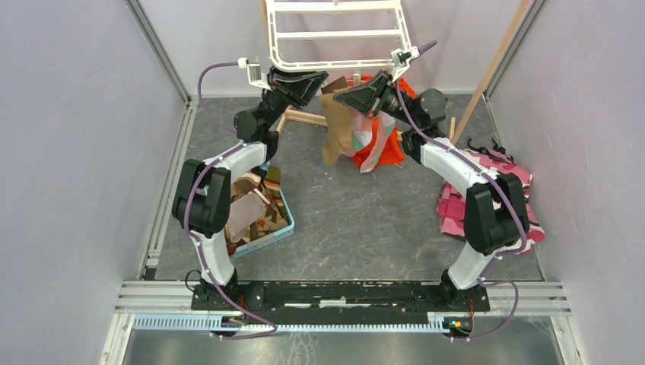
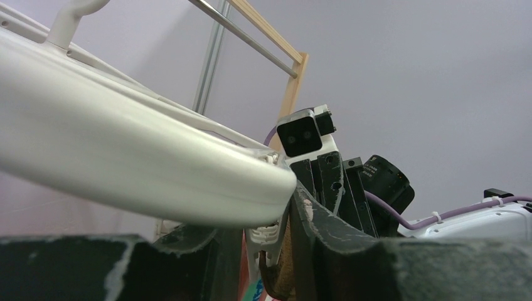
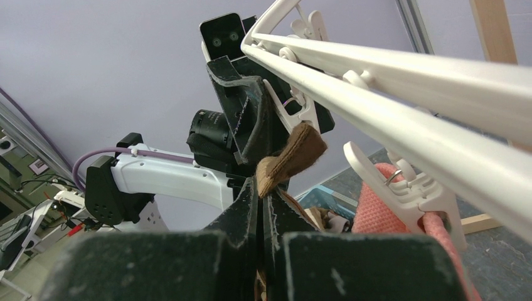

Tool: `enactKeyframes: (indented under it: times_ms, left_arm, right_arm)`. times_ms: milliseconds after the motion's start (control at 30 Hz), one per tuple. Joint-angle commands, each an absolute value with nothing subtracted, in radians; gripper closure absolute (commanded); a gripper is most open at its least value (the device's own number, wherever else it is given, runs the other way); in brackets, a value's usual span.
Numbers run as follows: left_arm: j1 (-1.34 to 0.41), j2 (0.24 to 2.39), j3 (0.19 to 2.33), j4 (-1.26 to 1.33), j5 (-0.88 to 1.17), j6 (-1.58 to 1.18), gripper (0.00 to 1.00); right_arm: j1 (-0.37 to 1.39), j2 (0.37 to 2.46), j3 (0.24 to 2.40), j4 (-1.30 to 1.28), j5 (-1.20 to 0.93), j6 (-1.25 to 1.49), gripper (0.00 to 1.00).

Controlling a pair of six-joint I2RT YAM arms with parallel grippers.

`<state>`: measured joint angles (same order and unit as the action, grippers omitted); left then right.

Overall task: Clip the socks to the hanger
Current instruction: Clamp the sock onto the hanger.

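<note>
The white hanger (image 1: 335, 34) hangs at the back; its rim (image 2: 125, 163) fills the left wrist view. My left gripper (image 1: 319, 78) reaches up under that rim, fingers pressed on either side of a white clip (image 2: 268, 241). A brown sock (image 1: 335, 125) hangs below that clip, its top edge (image 3: 292, 153) at the clip's mouth. My right gripper (image 3: 260, 188) is shut on the brown sock just under that edge, seen from above at the right gripper (image 1: 344, 95). A pink sock (image 3: 383, 216) hangs in a neighbouring clip (image 3: 408, 188).
A blue basket (image 1: 283, 228) of several socks sits by the left arm. An orange garment (image 1: 389, 152) lies behind the brown sock. Pink camouflage cloth (image 1: 487, 190) lies at the right. A wooden stand (image 1: 498, 57) with a metal bar (image 2: 251, 39) carries the hanger.
</note>
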<state>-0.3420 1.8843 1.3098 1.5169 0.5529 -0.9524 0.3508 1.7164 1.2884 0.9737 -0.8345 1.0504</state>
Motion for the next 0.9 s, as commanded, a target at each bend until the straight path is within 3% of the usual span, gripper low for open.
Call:
enactKeyframes:
  times_ms: [0, 300, 467, 633, 867]
  left_arm:
    - [-0.342, 1.838, 1.328, 1.737, 0.554, -0.954, 0.57]
    - [-0.341, 1.828, 1.32, 1.738, 0.55, -0.956, 0.36]
    - [-0.341, 1.807, 1.286, 1.737, 0.542, -0.942, 0.21]
    - [-0.339, 1.764, 1.206, 1.736, 0.515, -0.903, 0.06]
    - [-0.325, 1.686, 1.07, 1.71, 0.464, -0.841, 0.0]
  right_arm:
    - [0.355, 1.717, 1.301, 1.002, -0.85, 1.037, 1.0]
    - [0.354, 1.714, 1.292, 0.987, -0.859, 1.019, 0.97]
    - [0.353, 1.699, 1.281, 0.951, -0.868, 0.976, 0.82]
    - [0.353, 1.67, 1.257, 0.878, -0.877, 0.904, 0.58]
    - [0.349, 1.602, 1.23, 0.662, -0.875, 0.699, 0.39]
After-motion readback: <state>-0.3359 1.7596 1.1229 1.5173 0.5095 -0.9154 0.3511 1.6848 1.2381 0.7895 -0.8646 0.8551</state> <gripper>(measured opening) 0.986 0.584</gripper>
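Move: The left fingers are still around the clip, its middle within about 1 cm of the hand point, to the right. The brown sock's cuff sits in its jaws, about 2 cm right, 1 cm back and 2 cm below that hand. From the right hand, still pinching the sock, the clip is roughly 3 cm ahead, 3 cm left and 3 cm up; the neighbouring clip with a pink sock is about 3 cm ahead, 4 cm right and 2 cm up. The left fingers end their squeeze on the clip and spread fully while that hand waits, then it eases about 3 cm back, left and a little down, clear of the clip. Slightly later the right fingers part to over half open, letting go of the sock just below the cuff, and the hand sinks some 4 cm, fingers tipping down a little. ##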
